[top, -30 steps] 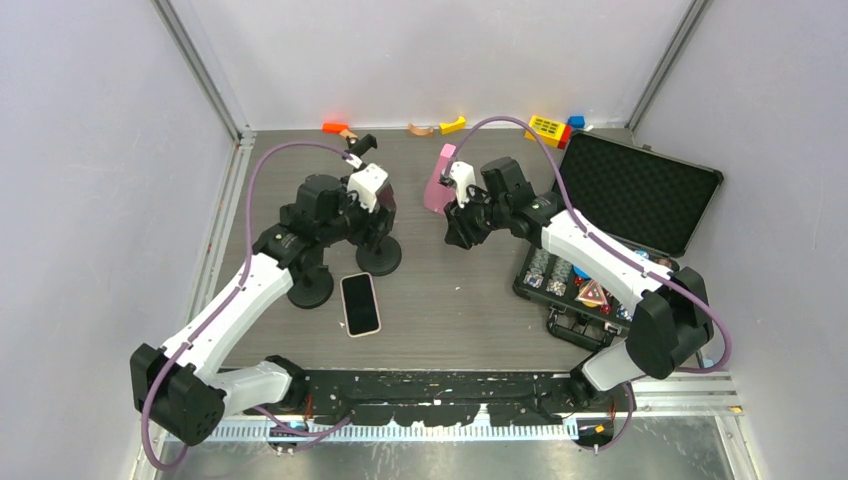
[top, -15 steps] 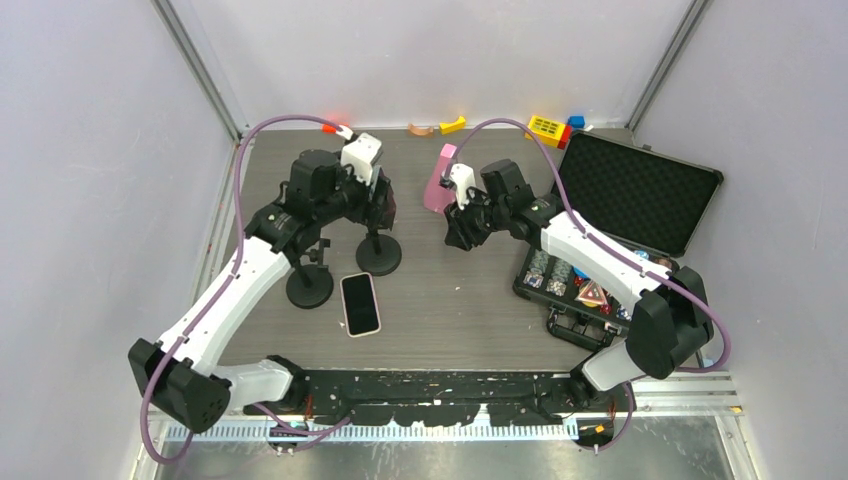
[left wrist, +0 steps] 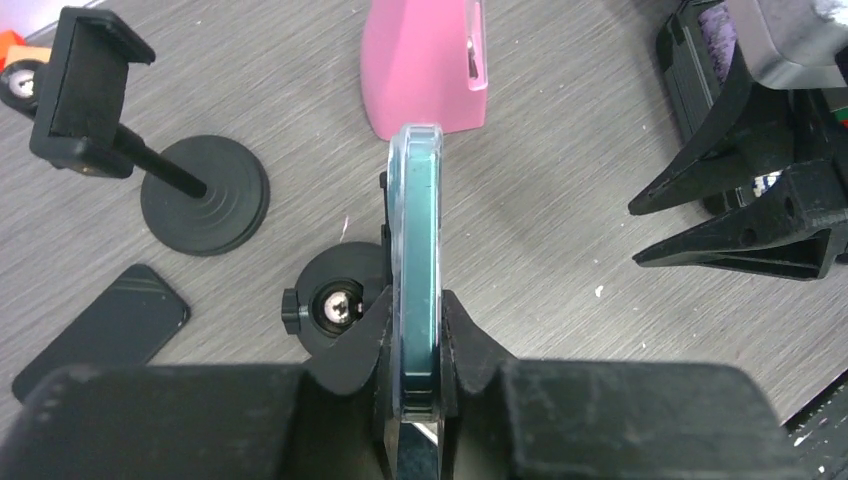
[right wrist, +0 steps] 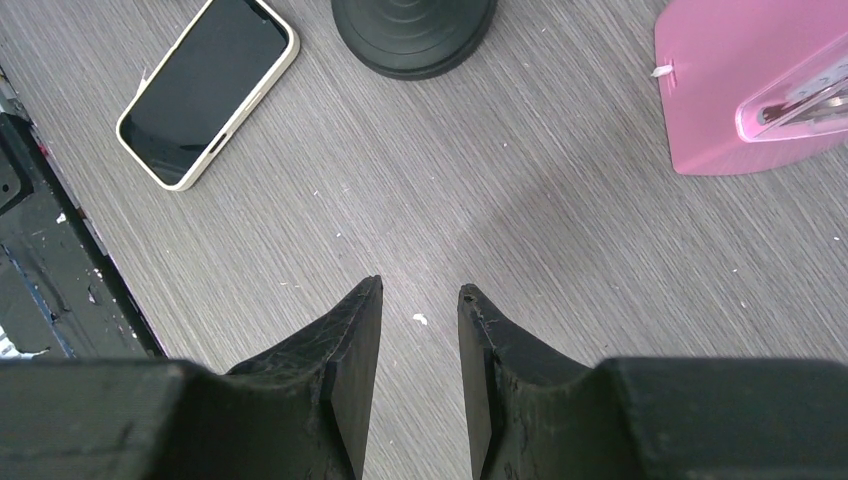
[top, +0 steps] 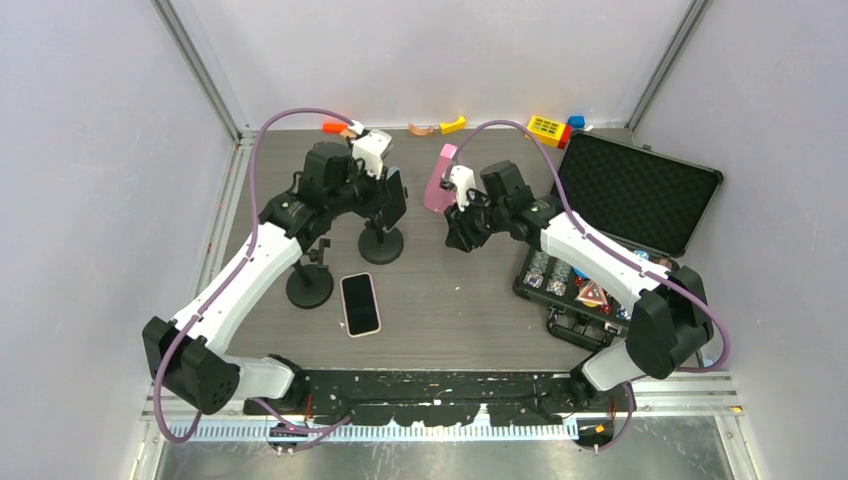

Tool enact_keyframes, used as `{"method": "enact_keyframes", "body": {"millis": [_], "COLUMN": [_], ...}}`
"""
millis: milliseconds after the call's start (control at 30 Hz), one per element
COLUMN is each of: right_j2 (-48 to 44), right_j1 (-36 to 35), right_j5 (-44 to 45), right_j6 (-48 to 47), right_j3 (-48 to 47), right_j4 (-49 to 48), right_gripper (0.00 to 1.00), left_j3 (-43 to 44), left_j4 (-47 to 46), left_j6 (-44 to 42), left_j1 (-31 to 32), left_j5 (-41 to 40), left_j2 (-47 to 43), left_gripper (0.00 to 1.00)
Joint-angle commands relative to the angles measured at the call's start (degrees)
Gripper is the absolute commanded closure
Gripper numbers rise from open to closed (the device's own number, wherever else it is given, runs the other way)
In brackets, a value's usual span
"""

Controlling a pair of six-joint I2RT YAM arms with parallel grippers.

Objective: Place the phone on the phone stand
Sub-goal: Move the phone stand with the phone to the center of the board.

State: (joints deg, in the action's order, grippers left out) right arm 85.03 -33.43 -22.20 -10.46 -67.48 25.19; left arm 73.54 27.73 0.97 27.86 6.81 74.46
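My left gripper (left wrist: 415,300) is shut on a dark phone (left wrist: 415,200) in a clear case, pinched by its two faces and seen edge-on. In the top view this phone (top: 395,197) stands upright in the left gripper (top: 385,190), over a black phone stand (top: 380,245) with a round base. I cannot tell whether it rests in the holder. A second black stand (top: 310,285) with a clamp is to the left. Another phone (top: 360,303), in a cream case, lies flat on the table. My right gripper (right wrist: 420,290) hangs open over bare table.
A pink stand (top: 440,178) sits between the two grippers. An open black case (top: 640,190) holding small coloured pieces fills the right side. Toy blocks (top: 548,128) line the back wall. The cream-cased phone (right wrist: 208,90) also shows in the right wrist view.
The left wrist has swung toward the back and its jaws have closed on the phone's faces. The right arm has not moved.
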Motion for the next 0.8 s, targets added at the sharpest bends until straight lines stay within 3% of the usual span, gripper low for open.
{"method": "enact_keyframes", "body": {"millis": [0,267,400,767], "right_j2": [-1.7,-3.8,-5.2,-6.8], "right_j1": [-0.2,1.3,2.7,5.4], "right_j5": [-0.2,-0.3,-0.7,-1.7], "right_j6": [-1.0,-1.3,-1.2,-1.0], "right_j3": [0.6,1.0,1.2,1.6], "right_j4": [-2.0,-2.0,-2.1,-2.6], "right_gripper": [0.61,0.61,0.61,0.61], "left_j3": [3.2,10.2,15.2,34.3], "left_j4": [-5.7,-4.8,-2.2,11.8], "left_j6": [-4.4,-7.3,-11.0,-23.4], "left_j1": [0.0,-4.0,-6.3,-8.1], "left_j5": [4.8,19.7,32.1,45.5], "left_j2": [-0.7,5.4,9.9,23.8], "left_gripper": [0.98,1.00,1.00,1.00]}}
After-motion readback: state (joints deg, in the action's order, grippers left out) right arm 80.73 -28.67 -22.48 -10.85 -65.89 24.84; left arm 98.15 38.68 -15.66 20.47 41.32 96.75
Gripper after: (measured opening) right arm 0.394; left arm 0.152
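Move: My left hand holds the edge of the phone on its stand; the stand's round base is about 21 cm below it and 5 cm ahead. The middle of the board lies roughly 13 cm to this hand's right and 4 cm ahead. The pink metronome is some 16 cm ahead and 14 cm right, the rear stand about 18 cm ahead and 5 cm left. From my right hand the middle is about 7 cm ahead and 4 cm left, 16 cm down. With the phone's edge still pinched, my left hand takes the phone and stand about 5 cm to the right, at first almost purely sideways, then also some 4 cm forward. It swings about 30 degrees clockwise on the way, and rises about a centimetre at the end. My empty right hand, fingers unchanged, backs off some 3 cm to the right, dipping slightly before it rises. ##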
